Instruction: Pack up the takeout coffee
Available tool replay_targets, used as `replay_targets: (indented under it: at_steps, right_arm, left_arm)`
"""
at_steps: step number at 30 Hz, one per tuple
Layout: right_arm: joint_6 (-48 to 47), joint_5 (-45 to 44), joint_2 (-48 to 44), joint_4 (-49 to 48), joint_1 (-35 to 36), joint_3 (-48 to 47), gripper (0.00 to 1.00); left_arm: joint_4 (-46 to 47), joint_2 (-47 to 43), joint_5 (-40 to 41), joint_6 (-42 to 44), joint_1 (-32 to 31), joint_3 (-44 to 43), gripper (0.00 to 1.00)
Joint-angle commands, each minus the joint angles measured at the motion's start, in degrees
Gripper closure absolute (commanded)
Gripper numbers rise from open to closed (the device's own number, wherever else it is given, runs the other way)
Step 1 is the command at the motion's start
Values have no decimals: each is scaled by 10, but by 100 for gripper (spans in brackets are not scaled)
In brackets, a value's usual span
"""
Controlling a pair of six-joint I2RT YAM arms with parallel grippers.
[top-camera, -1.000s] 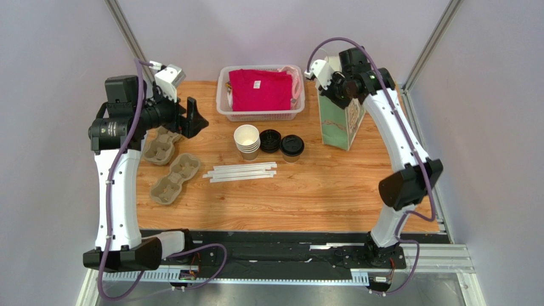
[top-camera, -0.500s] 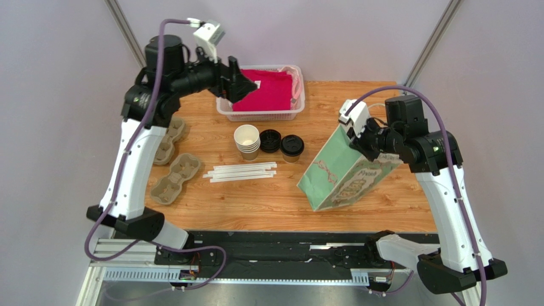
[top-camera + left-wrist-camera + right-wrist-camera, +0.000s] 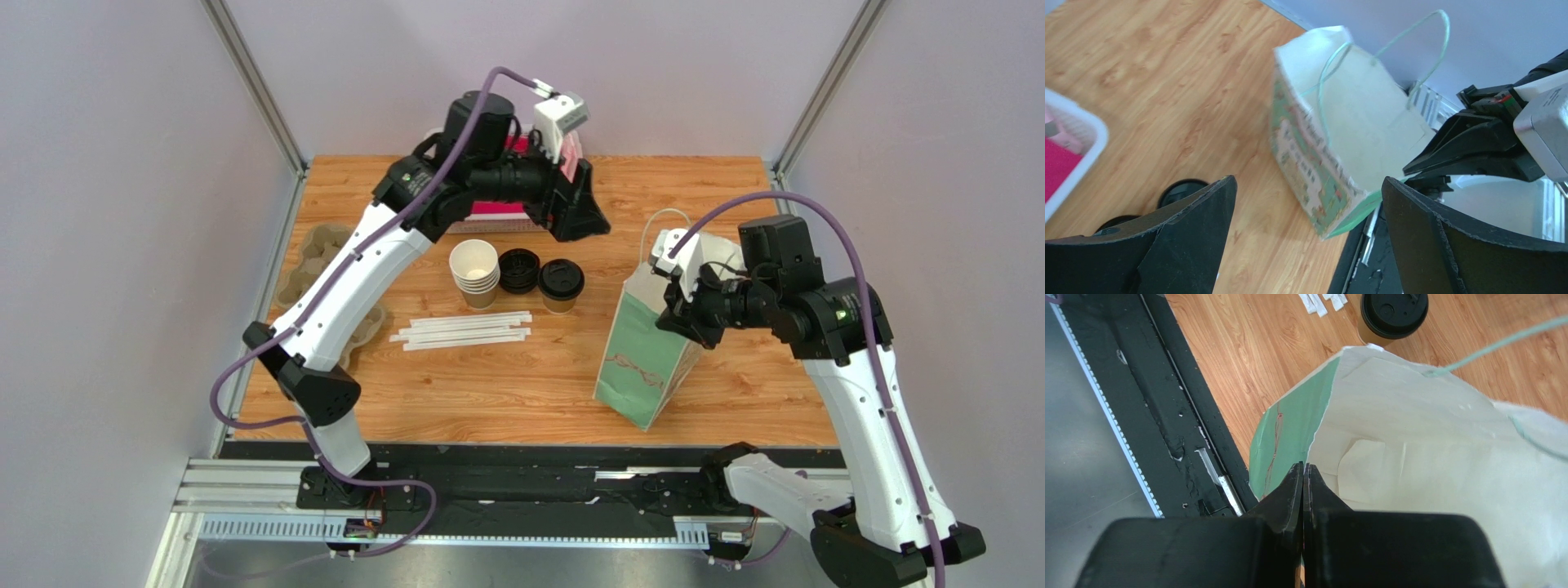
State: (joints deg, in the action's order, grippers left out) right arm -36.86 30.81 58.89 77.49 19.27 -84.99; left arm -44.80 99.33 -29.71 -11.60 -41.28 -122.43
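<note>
The takeout coffee (image 3: 562, 281), a tan cup under a black lid, stands mid-table; the right wrist view shows its lid (image 3: 1393, 312) just beyond the bag's mouth. A green paper bag (image 3: 642, 358) stands tilted at the front right, mouth open upward. My right gripper (image 3: 676, 321) is shut on its near rim, which the right wrist view shows pinched between the shut gripper (image 3: 1303, 473). My left gripper (image 3: 584, 222) hangs open and empty above the back middle of the table, behind the coffee. Between its open fingers, the left gripper (image 3: 1308, 184) frames the bag (image 3: 1364, 122).
A stack of nested paper cups (image 3: 475, 271) and spare black lids (image 3: 519, 270) stand left of the coffee. White straws (image 3: 464, 331) lie in front of them. Cardboard cup carriers (image 3: 321, 244) sit at the left edge. A white basket (image 3: 1075, 131) of pink cloth lies under the left arm.
My left arm swung from the table's left side over the basket to the back middle. The right arm carried the bag from the back right to the front right and still holds it tilted.
</note>
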Motion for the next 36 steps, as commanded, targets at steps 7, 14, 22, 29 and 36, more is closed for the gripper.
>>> replay_targets:
  at_steps: [7, 14, 22, 29, 36]
  right_arm:
    - [-9, 26, -39, 34, 23, 41, 100]
    - [-15, 36, -45, 40, 27, 39, 100]
    - [12, 28, -50, 45, 31, -44, 48]
    - [125, 66, 19, 27, -16, -281, 20]
    - [149, -8, 111, -3, -81, -348, 18]
  left_arm:
    - [71, 54, -14, -20, -69, -41, 11]
    - [77, 82, 25, -25, -80, -49, 40]
    - [56, 71, -24, 17, -80, -26, 100]
    - [59, 10, -100, 89, -80, 82, 100]
    - [59, -41, -145, 115, -80, 134, 100]
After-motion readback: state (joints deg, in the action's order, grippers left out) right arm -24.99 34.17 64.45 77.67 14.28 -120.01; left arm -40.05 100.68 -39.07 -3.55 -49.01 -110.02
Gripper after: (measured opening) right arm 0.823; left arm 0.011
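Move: The paper bag's near handle loop stands about 8 cm to the left hand's right, roughly level with it fore and aft and some 4 cm lower; the bag's body is about 12 cm to the right, 6 cm back and well below. From that hand the lidded coffee cup is about 9 cm ahead and 4 cm left, and the black lids 11 cm ahead and 12 cm left, both far below. From the right hand, already pinching the bag's rim, the handle lies some 12 cm ahead, 3 cm left and 7 cm up. The bag's handle is taken by the left hand, which reaches about 7 cm right and a little down, shuts its open fingers on the cord, then draws it back some 5 cm and down while turning clockwise. The right hand, after easing the rim back 2–3 cm, opens, lets go and rises about 17 cm, tilting its fingertips upward. ##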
